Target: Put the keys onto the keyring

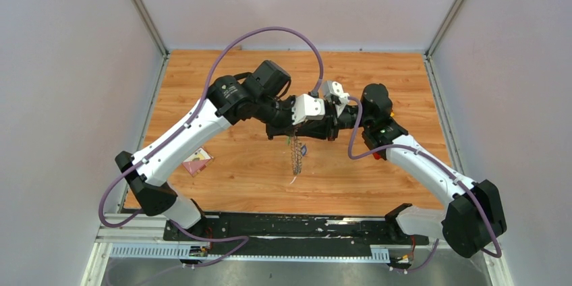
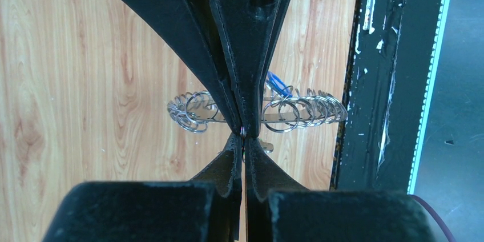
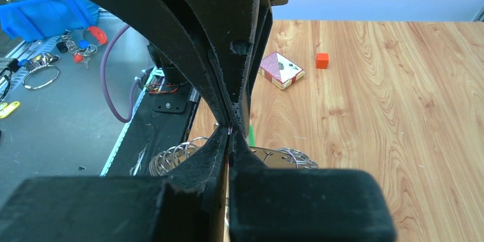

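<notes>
The keyring point(image 1: 295, 158), a silver ring crowded with small silver loops, hangs edge-on above the middle of the table. Both grippers meet tip to tip at its top. In the left wrist view my left gripper point(image 2: 242, 138) is shut on the thin ring wire, with the keyring point(image 2: 302, 111) spread to both sides behind it. My right gripper point(image 3: 229, 132) is shut on the same wire from the opposite side. A blue key point(image 2: 278, 84) hangs by the ring, and a green key point(image 3: 251, 133) shows as a sliver beside the fingers. Whether either key is threaded on is hidden.
A pink card box point(image 1: 197, 161) lies on the wood at the left. A small red cube point(image 1: 376, 156) sits under the right forearm. The black base rail point(image 1: 297, 225) runs along the near edge. White walls close three sides. A blue bin point(image 3: 45, 8) stands off the table.
</notes>
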You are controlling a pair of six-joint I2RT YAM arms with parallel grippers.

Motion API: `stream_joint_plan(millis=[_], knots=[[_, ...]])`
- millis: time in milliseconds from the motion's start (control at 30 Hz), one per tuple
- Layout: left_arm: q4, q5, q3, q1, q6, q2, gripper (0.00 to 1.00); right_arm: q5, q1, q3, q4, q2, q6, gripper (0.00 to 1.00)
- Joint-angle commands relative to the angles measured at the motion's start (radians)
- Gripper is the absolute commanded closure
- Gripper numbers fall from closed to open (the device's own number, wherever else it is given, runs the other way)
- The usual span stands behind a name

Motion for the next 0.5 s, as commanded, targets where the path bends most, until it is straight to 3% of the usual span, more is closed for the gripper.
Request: stream_joint_plan(millis=[0, 167, 467], knots=[[0.065, 0.077, 0.003, -0.011, -0.025, -0.039, 1.00, 0.027, 0.008, 0.006, 0.031, 0.002, -0.009, 1.00], [0.077, 0.072, -0.021, -0.011, -0.011, -0.068, 1.00, 0.057, 0.004, 0.014, -0.006, -0.017, -0.029, 1.00], [0.190, 0.041, -0.163, -0.007, 0.026, -0.186, 0.68, 0.050, -0.012, 0.011, 0.013, -0.040, -0.025, 1.00]])
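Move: Between both hands' shut fingertips sits the small ring, right at the left hand's point and equally at the right hand's, with the keyring's big disc hanging some 6 cm below the left hand and about 1 cm back. From the left hand, the blue key hangs about 2 cm back, 2 cm to the right and 5 cm below; the green key dangles roughly 1 cm ahead, 1 cm to the left and 3 cm down. Handing the small ring over, the left hand holds still at first, then opens its fingers to about a quarter and starts easing away to its left and back with a slight rise, under 1 cm in all, fingertips tipping up about 5 degrees. The right hand stays in place and keeps its pinch on the ring. ##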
